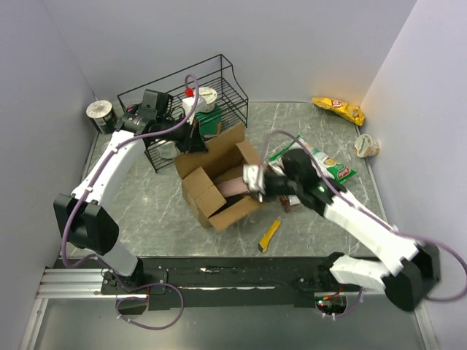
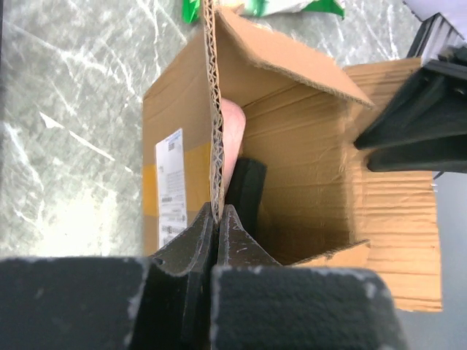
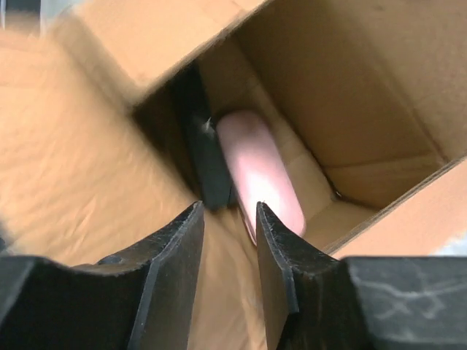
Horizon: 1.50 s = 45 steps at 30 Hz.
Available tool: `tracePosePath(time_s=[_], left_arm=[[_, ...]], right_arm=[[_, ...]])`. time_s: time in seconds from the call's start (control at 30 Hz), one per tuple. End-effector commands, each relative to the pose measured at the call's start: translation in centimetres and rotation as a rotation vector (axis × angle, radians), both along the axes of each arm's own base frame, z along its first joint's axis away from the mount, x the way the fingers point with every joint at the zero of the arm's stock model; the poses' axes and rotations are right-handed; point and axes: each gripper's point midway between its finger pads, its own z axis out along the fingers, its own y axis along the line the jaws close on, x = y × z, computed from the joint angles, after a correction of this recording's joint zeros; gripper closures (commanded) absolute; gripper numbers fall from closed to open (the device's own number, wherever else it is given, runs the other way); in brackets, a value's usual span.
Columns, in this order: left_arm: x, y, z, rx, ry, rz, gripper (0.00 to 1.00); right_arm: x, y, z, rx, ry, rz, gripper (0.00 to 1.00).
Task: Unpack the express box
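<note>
The express box, brown corrugated cardboard with its flaps up, sits mid-table. My left gripper is shut on the edge of the box's back flap, and the cardboard runs straight between the closed fingertips. My right gripper hangs over the box's right side, open, with nothing between its fingers. Down inside the box lie a pink rounded pack and a black item side by side. The pink pack's near end is just beyond the right fingertip. A white label shows on the box's outer wall.
A black wire rack with cups stands behind the box. A noodle cup is at the back left. A green snack bag, a yellow chip bag and a small cup lie right. A yellow knife lies in front.
</note>
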Motion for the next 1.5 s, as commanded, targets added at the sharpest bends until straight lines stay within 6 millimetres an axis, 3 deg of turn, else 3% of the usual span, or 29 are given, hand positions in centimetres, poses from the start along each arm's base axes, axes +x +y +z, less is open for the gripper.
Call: tracePosePath(time_s=[0.0, 0.1, 0.27, 0.47, 0.67, 0.77, 0.83, 0.93, 0.97, 1.03, 1.2, 1.23, 1.47], left_arm=[[-1.5, -1.0, 5.5, -0.07, -0.193, -0.069, 0.99], [-3.5, -1.9, 6.2, -0.123, -0.183, -0.144, 0.99], [-5.3, -2.7, 5.2, -0.153, -0.117, -0.22, 0.99], [-3.8, -3.0, 4.5, -0.184, -0.049, -0.189, 0.99], [-2.5, -2.8, 2.6, -0.274, 0.132, -0.192, 0.99], [-2.5, -2.5, 2.1, -0.337, 0.224, -0.232, 0.99], [-2.6, -2.4, 1.7, -0.38, 0.277, -0.266, 0.99], [-1.9, -1.7, 1.0, -0.424, 0.381, -0.246, 0.99], [-1.8, -1.4, 1.0, -0.445, 0.405, -0.252, 0.99], [-1.9, -1.2, 0.2, -0.451, 0.474, -0.247, 0.99], [-1.1, -0.7, -2.6, -0.402, 0.45, -0.271, 0.99], [-1.0, -0.7, -2.8, -0.396, 0.45, -0.273, 0.99], [1.6, -0.3, -3.9, -0.3, 0.371, -0.2, 0.99]], right_arm=[[-3.2, -2.2, -0.4, -0.016, -0.239, 0.135, 0.56], [-3.9, -2.8, -2.0, -0.029, -0.236, 0.145, 0.54], [-2.3, -1.8, -1.2, -0.006, -0.3, 0.14, 0.51], [1.1, 0.8, 2.1, 0.005, -0.301, 0.101, 0.51], [4.0, 2.5, 2.2, -0.102, -0.301, 0.068, 0.51], [4.2, 2.8, 2.2, -0.15, -0.282, 0.089, 0.51], [3.4, 2.5, 1.0, -0.217, -0.245, 0.135, 0.51], [4.0, 2.6, 0.4, -0.285, -0.197, 0.161, 0.5], [4.0, 2.4, -1.3, -0.334, -0.148, 0.168, 0.48], [4.4, 2.5, -2.1, -0.359, -0.149, 0.184, 0.47], [2.8, 3.4, -5.1, -0.382, -0.054, 0.34, 0.42], [2.8, 3.9, -4.9, -0.37, -0.049, 0.357, 0.41], [0.1, 4.8, -8.3, -0.39, 0.209, 0.481, 0.32]])
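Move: The pink container lies in the open box, about 5 cm ahead of the right hand, 8 cm to its left and 12 cm below. The black item beside it is roughly level ahead, 10 cm left and 13 cm below; the knife lies on the table some 5 cm back, 6 cm right and 20 cm below. From the left hand, already pinching a box flap, the pink container is about 3 cm back, 7 cm right and 17 cm down. The left fingers keep their pinch on the flap while that hand pulls back and up about 5 cm, returns, and turns some 40 degrees. The right hand first draws back, right and down, then swings forward and left over the box mouth and dips towards the pink container, ending 8 cm lower and 5 cm farther left, its fingers opening wider and tipping more steeply down. ##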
